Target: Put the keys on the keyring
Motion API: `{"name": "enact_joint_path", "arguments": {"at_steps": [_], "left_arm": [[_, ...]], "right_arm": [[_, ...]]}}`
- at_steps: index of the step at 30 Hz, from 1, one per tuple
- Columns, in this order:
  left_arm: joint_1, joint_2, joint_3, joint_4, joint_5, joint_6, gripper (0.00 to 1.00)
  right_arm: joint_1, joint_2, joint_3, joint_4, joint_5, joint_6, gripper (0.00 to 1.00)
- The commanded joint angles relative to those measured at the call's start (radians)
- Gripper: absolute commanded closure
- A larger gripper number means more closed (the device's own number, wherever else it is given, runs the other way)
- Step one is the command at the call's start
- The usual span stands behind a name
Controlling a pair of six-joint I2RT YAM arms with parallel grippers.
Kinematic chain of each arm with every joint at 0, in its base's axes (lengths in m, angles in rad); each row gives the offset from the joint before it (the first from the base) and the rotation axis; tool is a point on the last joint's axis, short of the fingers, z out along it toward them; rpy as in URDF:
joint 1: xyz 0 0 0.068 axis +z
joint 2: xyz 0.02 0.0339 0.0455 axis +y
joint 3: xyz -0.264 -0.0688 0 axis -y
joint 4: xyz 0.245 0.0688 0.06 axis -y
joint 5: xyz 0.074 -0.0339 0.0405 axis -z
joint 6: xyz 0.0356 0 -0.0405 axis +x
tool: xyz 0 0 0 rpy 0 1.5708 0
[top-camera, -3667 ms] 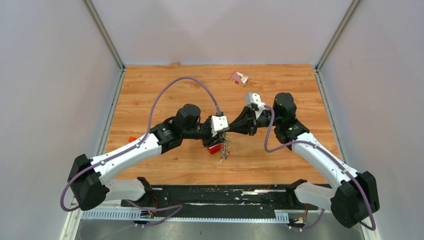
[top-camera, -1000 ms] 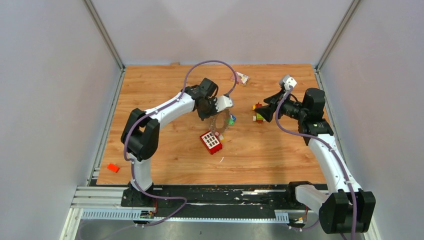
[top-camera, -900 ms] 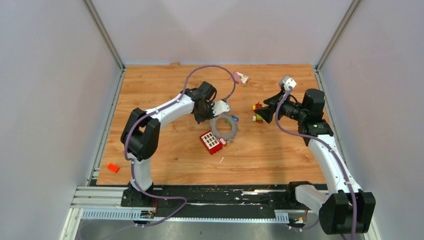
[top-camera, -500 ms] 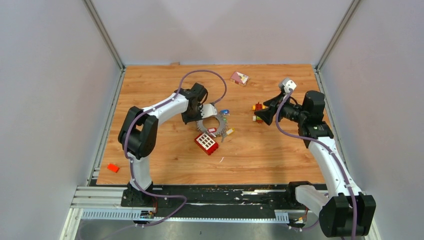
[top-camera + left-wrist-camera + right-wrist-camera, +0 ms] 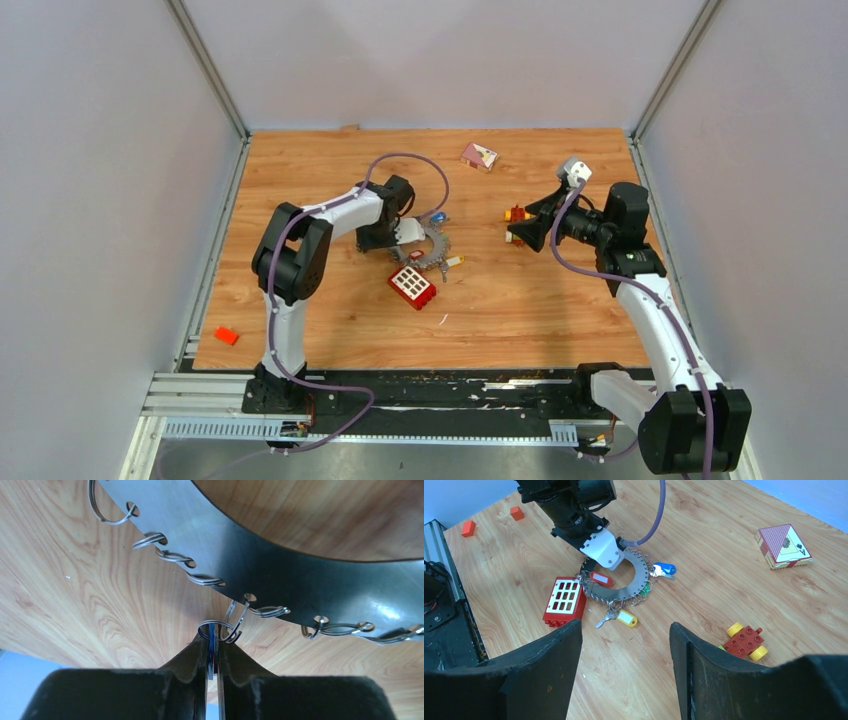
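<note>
The grey keyring (image 5: 437, 246) lies flat on the table against the red brick (image 5: 412, 287). In the left wrist view its dark band (image 5: 300, 575) carries several small wire loops. Keys hang around it: a blue tag (image 5: 665, 569), a red tag (image 5: 601, 578) and a yellow tag (image 5: 626, 618). My left gripper (image 5: 214, 642) is at the ring's left rim, shut on a thin key with a small split ring (image 5: 215, 626). My right gripper (image 5: 624, 625) hovers open and empty to the right.
A red and yellow toy car (image 5: 515, 213) sits just under the right gripper. A card deck (image 5: 478, 155) lies at the back. A small red block (image 5: 227, 336) rests at the near left edge.
The keyring hung from the left gripper a second ago; it now lies flat and has been drawn left beside the red brick. The left arm folded back. The right arm moved away to the right.
</note>
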Motion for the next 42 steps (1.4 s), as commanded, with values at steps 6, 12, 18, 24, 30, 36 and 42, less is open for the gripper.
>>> {"name": "enact_joint_path", "arguments": {"at_steps": [6,12,18,24,30,36,42], "left_arm": [[0.016,0.014,0.029,-0.086,-0.055,0.028,0.65],[0.035,-0.049,0.043,-0.141,-0.046,0.025,0.32],[0.117,-0.286,-0.028,-0.077,0.019,-0.030,0.01],[0.237,-0.607,-0.168,0.169,0.175,-0.182,0.00],[0.275,-0.949,-0.466,0.524,0.199,-0.380,0.00],[0.299,-1.248,-0.688,0.746,0.208,-0.581,0.00],[0.305,-1.354,-0.652,0.612,0.218,-0.654,0.00]], "right_arm": [[-0.005,0.013,0.006,0.038,-0.039,0.016,0.36],[-0.004,0.008,0.015,0.023,-0.041,0.012,0.36],[-0.005,0.006,0.055,-0.037,0.012,-0.022,0.28],[-0.005,0.029,0.125,-0.103,0.111,-0.065,0.00],[-0.006,0.053,0.212,-0.206,0.216,-0.164,0.00],[-0.005,0.004,0.253,-0.268,0.356,-0.190,0.00],[-0.005,-0.150,0.137,-0.158,0.425,-0.117,0.00]]}}
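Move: The blue key is still between the left fingertips just above the table, its metal end linked to the keyring's left edge. The keyring's middle is about 8 cm right of that hand and 1 cm farther out, the red window brick about 8 cm back and 6 cm right, and the far blue key about 7 cm ahead and 11 cm right. From the right hand, the held key lies about 6 cm ahead, 22 cm left and 23 cm below. The left fingers spread wide and let go of the blue key while easing 2 to 3 cm left at table height, away from the keyring; then the hand climbs quickly to about 23 cm up, drifting farther left and later back, as the fingers swing from pointing down to nearly level forward. The right hand, empty, first waits, then opens fully and draws some 5 cm right and 4 cm up, turning clockwise roughly 15 degrees. ##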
